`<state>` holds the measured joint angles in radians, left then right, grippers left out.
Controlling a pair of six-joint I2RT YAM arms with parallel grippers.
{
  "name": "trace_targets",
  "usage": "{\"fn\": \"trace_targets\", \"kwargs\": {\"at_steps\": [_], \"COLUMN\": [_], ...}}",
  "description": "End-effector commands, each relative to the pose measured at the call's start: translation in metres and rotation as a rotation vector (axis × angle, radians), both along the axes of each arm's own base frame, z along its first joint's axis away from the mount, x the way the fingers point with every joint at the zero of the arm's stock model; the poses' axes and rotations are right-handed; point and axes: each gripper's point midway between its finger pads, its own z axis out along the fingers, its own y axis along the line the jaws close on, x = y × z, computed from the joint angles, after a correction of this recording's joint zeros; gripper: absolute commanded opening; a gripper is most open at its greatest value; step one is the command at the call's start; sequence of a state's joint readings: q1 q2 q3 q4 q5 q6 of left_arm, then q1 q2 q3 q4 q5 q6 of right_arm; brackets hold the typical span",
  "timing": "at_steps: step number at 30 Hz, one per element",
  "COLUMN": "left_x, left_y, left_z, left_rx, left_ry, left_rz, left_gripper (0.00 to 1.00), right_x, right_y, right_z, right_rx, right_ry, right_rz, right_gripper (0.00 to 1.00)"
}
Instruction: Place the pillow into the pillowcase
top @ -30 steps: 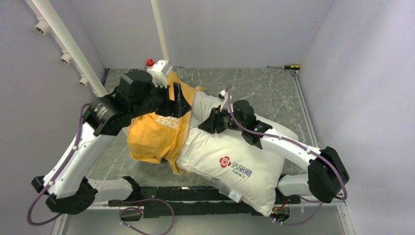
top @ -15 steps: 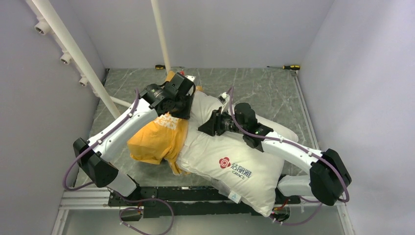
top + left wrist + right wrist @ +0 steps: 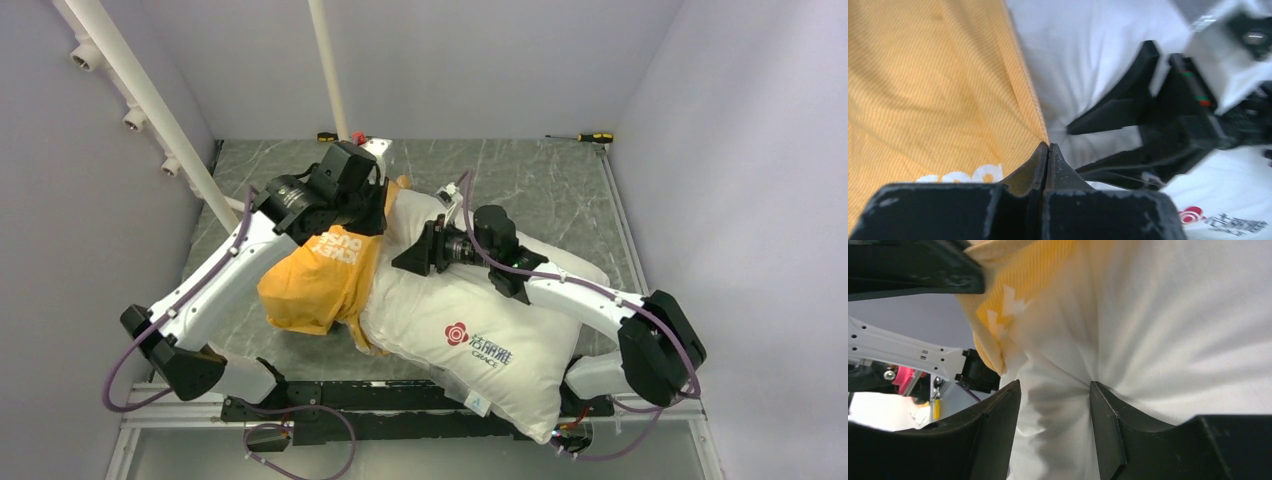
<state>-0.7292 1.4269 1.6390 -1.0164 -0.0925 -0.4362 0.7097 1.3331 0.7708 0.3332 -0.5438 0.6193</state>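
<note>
The plump white pillow [image 3: 470,310] lies slantwise on the table, its red logo [image 3: 458,333] facing up. The yellow-orange pillowcase [image 3: 320,275] covers its far left end. My left gripper [image 3: 379,222] is at the case's open edge, on top of the pillow. In the left wrist view its jaws [image 3: 1048,146] are pressed together, with the pillowcase [image 3: 933,85] hem running into the tips. My right gripper [image 3: 410,258] presses into the pillow just right of that edge. Its fingers [image 3: 1054,385] stand apart, a puckered fold of pillow [image 3: 1168,315] between them.
Two screwdrivers lie at the back wall, one [image 3: 327,136] behind the left arm and one [image 3: 592,137] at the far right. White pipes [image 3: 140,95] cross the left wall. A black rail [image 3: 350,400] runs along the near edge. Grey walls close in both sides.
The left arm has dropped toward the pillowcase's open edge and its jaws have gone from wide open to shut there. The right gripper's fingers have spread wider on the pillow.
</note>
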Motion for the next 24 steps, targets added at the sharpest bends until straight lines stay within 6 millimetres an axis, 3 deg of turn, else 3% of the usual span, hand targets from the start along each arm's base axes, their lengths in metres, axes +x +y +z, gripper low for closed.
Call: {"fn": "trace_targets", "kwargs": {"at_steps": [1,7,13,18,24], "left_x": [-0.018,-0.048,-0.08,-0.105,-0.13], "left_y": [-0.028,-0.064,-0.123,-0.169,-0.204], "left_z": [0.078,0.124,0.15,0.189,0.223], "left_rx": [-0.265,-0.469,-0.511,-0.603,-0.718], "left_ry": [-0.129,-0.115,-0.162,-0.216,-0.253], "left_rz": [-0.146,-0.323,-0.507,-0.632,-0.731], "left_gripper": [0.0,0.0,0.0,0.0,0.0], "right_x": [-0.007,0.019,0.038,0.031,0.041], "right_y": [0.018,0.032,0.043,0.04,0.028], "right_z": [0.0,0.001,0.037,0.073,0.089], "right_rx": [0.039,0.097,0.25,0.404,0.424], "right_ry": [0.07,0.072,0.031,0.009,-0.038], "right_rz": [0.065,0.018,0.012,0.052,-0.046], "right_gripper": [0.57,0.45,0.41,0.35,0.32]}}
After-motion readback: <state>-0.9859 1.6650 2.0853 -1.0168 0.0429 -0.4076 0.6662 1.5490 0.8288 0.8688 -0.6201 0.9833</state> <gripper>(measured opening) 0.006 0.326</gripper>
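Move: The left hand, already pinching the pillowcase hem, has the right gripper's fingertips on the pillow end about 7 cm to its right, 6 cm back and 5 cm below; the flower logo lies some 19 cm back, 13 cm right and 13 cm below. From the right hand the pinched hem is about 6 cm ahead, 7 cm left and 5 cm up; the pillow end sits 4 cm left, level and 3 cm below, with the case body roughly 17 cm left, 2 cm back and 5 cm down. Keeping its pinch on the pillowcase hem, the left hand first lifts and draws it back, then sweeps it right over the right gripper's fingers and the pillow end, about 13 cm right and 8 cm up in all, turning some 20 degrees clockwise. The right hand pushes left along the pillow under the hem, then rises about 6 cm and edges forward, fingertips tilting up some 20 degrees as its jaws partly close. ##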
